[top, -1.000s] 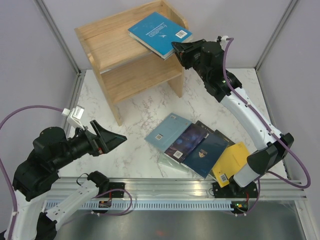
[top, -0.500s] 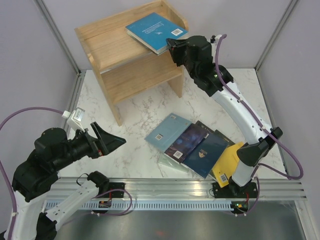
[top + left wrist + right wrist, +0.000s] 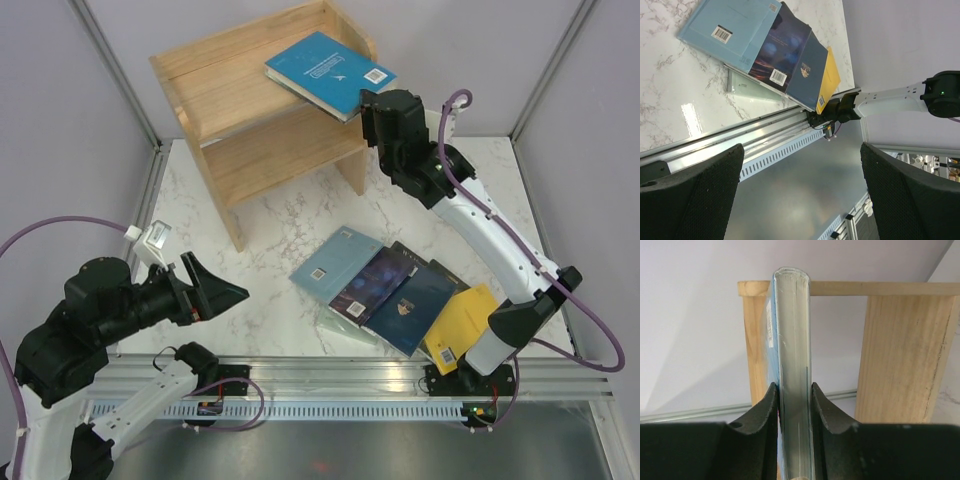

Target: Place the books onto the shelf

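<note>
My right gripper (image 3: 370, 100) is shut on the corner of a teal book (image 3: 328, 70), which hangs tilted over the right end of the wooden shelf (image 3: 215, 95). In the right wrist view the book's edge (image 3: 795, 340) stands upright between my jaws (image 3: 794, 386), with the shelf's boards (image 3: 900, 350) behind it. Pale blue (image 3: 335, 262), dark purple (image 3: 375, 282), navy (image 3: 415, 305) and yellow (image 3: 462, 322) books lie fanned on the table, a pale one (image 3: 335, 325) under them. My left gripper (image 3: 225, 290) hovers open at the front left, nothing between its fingers (image 3: 690, 200).
The left wrist view looks down on the same fan of books (image 3: 735, 30) and the metal rail (image 3: 755, 135) at the table's near edge. Grey walls enclose the marble table (image 3: 270, 230). The right arm's base (image 3: 470, 375) stands just in front of the yellow book.
The right gripper swung left and then back right over the shelf's right end, turning the teal book with it. The left arm has sunk slightly.
</note>
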Robot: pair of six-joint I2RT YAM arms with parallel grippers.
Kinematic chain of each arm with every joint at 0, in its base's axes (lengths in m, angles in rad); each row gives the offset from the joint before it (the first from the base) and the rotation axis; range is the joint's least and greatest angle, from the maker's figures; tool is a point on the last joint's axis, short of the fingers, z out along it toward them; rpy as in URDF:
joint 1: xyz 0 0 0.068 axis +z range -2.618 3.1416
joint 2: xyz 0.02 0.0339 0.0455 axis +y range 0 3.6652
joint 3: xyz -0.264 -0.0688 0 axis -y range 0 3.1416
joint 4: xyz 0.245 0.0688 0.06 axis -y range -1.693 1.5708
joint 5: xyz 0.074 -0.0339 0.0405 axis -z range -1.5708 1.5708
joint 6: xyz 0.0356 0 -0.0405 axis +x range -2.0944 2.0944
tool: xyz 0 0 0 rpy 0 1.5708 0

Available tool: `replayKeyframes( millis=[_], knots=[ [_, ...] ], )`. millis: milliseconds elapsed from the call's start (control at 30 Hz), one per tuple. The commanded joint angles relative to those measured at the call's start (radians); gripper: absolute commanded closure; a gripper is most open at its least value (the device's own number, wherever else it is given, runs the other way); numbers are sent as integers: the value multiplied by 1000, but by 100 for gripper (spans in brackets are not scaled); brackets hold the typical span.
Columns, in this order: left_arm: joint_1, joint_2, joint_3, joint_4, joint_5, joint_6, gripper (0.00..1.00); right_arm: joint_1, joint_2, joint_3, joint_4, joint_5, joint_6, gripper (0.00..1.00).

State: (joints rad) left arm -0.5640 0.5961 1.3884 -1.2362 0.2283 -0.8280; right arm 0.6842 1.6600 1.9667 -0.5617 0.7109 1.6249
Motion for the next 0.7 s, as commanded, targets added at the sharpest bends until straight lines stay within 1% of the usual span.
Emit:
replayKeyframes(
  millis=[0,167,300,367,500,667],
  knots=[
    [3,11,21,-32,37,66,0,-17,-63,-54,-124,153,43,100],
    [3,10,18,-31,40,87,0,35,-20,-20,-119,186,58,100],
    [3,4,27,-31,40,99,0,81,64,95,-122,213,53,100],
    [3,1,31,-32,42,98,0,90,107,118,-124,223,78,100],
    [3,-22,38,-54,36,99,0,116,190,205,-119,205,85,100],
    [0,-48,66,-117,-20,122,0,129,253,212,-78,180,115,100]
  ],
)
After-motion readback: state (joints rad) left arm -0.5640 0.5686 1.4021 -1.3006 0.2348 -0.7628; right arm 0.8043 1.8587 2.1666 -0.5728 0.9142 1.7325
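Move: The shelf's upper board, where the book is headed, has its middle about 20 cm to the left of the right hand, 8 cm ahead and some 3 cm lower. The blue book, already pinched level by its near right edge, has its middle about 7 cm left and 5 cm ahead, at hand height. The shelf's right rim stands roughly 12 cm ahead and 3 cm left, about level. From the idle left hand the board is some 40 cm ahead, 8 cm right and 6 cm higher. The blue book, still pinched flat in the right fingers, first comes back and to the right by a good centimetre. Then it is carried left and a little forward past that starting point, ending about 5 cm to its left, farther in over the upper board and at nearly the same height. The wrist turns some 5 degrees clockwise and the grip stays as it is. ##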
